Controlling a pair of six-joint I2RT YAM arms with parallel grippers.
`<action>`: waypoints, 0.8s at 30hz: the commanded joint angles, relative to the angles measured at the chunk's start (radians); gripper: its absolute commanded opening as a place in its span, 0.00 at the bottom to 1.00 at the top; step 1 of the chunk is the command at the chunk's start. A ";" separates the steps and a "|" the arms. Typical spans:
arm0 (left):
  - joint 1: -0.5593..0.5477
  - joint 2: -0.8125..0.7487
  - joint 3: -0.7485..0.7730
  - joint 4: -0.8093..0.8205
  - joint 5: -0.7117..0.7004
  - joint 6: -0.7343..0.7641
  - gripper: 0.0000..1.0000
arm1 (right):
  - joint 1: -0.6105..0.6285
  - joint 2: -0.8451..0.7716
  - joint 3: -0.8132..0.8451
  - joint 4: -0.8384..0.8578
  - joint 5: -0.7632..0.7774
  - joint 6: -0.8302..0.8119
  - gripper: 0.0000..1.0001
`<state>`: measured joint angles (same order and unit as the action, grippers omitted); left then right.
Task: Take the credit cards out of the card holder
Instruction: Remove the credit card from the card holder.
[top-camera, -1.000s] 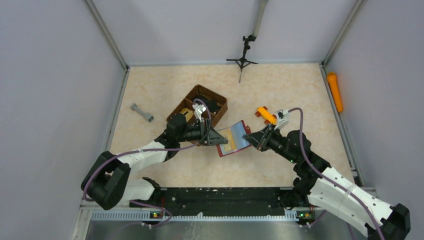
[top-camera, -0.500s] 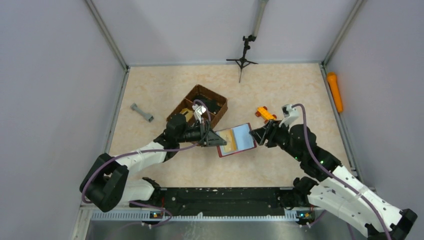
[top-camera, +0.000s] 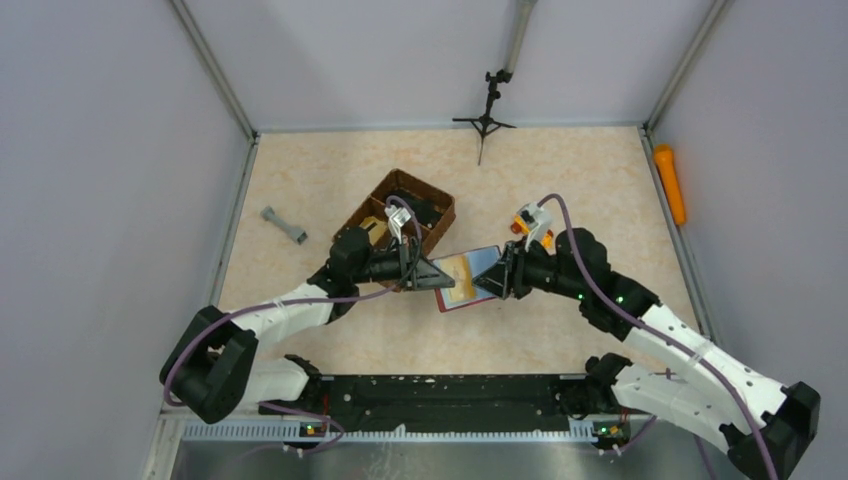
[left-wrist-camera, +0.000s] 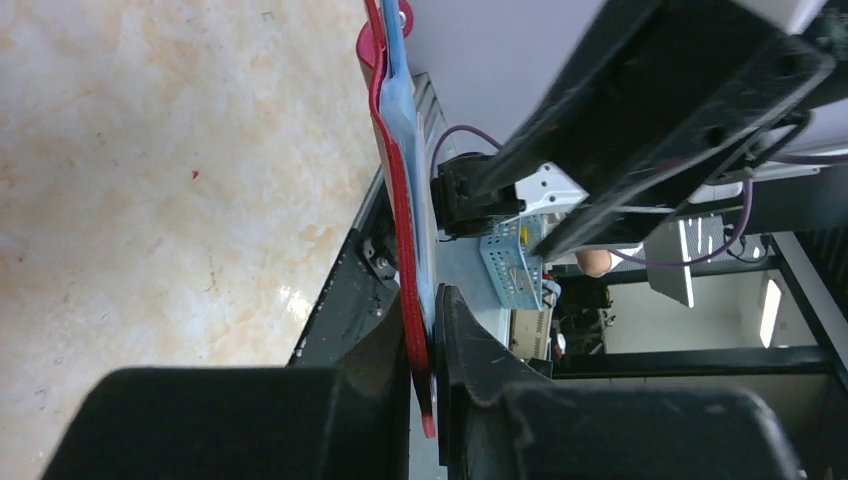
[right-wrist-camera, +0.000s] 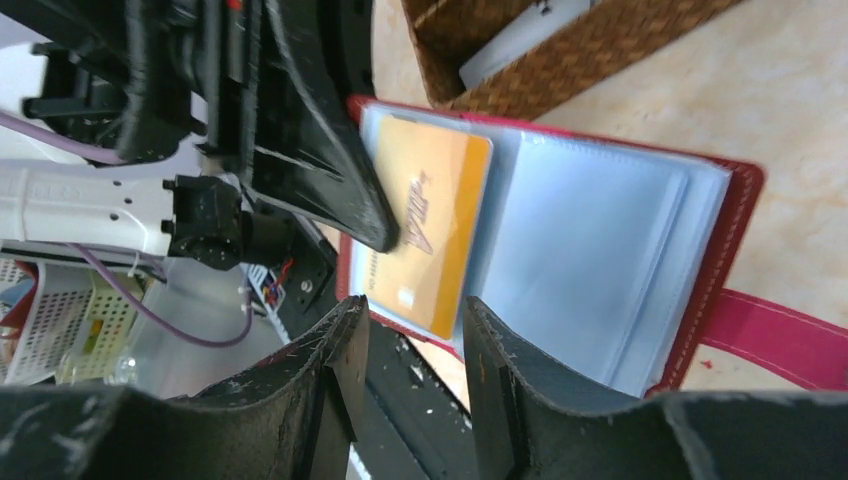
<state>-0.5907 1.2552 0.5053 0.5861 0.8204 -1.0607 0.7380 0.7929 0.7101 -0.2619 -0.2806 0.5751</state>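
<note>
The dark red card holder (top-camera: 478, 265) hangs open above the table at mid-centre, its clear sleeves facing up. A tan credit card (right-wrist-camera: 425, 225) sits in the sleeve nearest the left arm, and it also shows from above as a tan credit card (top-camera: 461, 274). My left gripper (top-camera: 432, 281) is shut on the holder's left edge. In the left wrist view the card holder (left-wrist-camera: 398, 200) is edge-on between the left gripper (left-wrist-camera: 428, 322) fingers. My right gripper (right-wrist-camera: 412, 315) is open at the holder's right side, jaws apart just below the card's corner, holding nothing.
A brown woven basket (top-camera: 388, 192) stands behind the left gripper. A grey dumbbell-shaped piece (top-camera: 284, 225) lies to the left. An orange toy (top-camera: 522, 224) peeks out by the right wrist, an orange cylinder (top-camera: 670, 183) lies outside the right rail, and a small tripod (top-camera: 485, 115) stands at the back.
My right gripper opened, let go of the holder's right edge, and is still at that side. The left gripper keeps its hold in the same place.
</note>
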 joint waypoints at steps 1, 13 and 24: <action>0.003 0.008 0.007 0.212 0.052 -0.075 0.01 | 0.011 0.028 -0.031 0.102 -0.089 0.067 0.40; 0.006 -0.013 -0.021 0.369 0.089 -0.147 0.00 | -0.034 0.026 -0.093 0.210 -0.153 0.171 0.39; 0.006 0.002 -0.047 0.503 0.099 -0.214 0.00 | -0.106 -0.007 -0.250 0.621 -0.282 0.444 0.08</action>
<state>-0.5846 1.2675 0.4656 0.9337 0.8978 -1.2373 0.6445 0.7872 0.4957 0.1268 -0.5087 0.8921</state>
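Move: The yellow card, still in the open card holder clamped by the left fingers, lies about 4 cm left of the right hand, 2 cm ahead and 4 cm below. From the left hand it is about 2 cm to the right, 1 cm ahead and level. The basket's middle is about 20 cm left of the right hand and 22 cm ahead, the toy car about 18 cm to its right and 21 cm ahead, both near 18 cm below. The card's orange edge is brought up to the right fingers: the left hand keeps its grip on the holder and raises it about 4 cm, slightly back, its fingertips tilting up. The right hand dips about 2 cm and eases left towards the card, then rises again, rolling its left side up some 15 degrees and closing its half-open fingers to pinch the near end of that edge. ##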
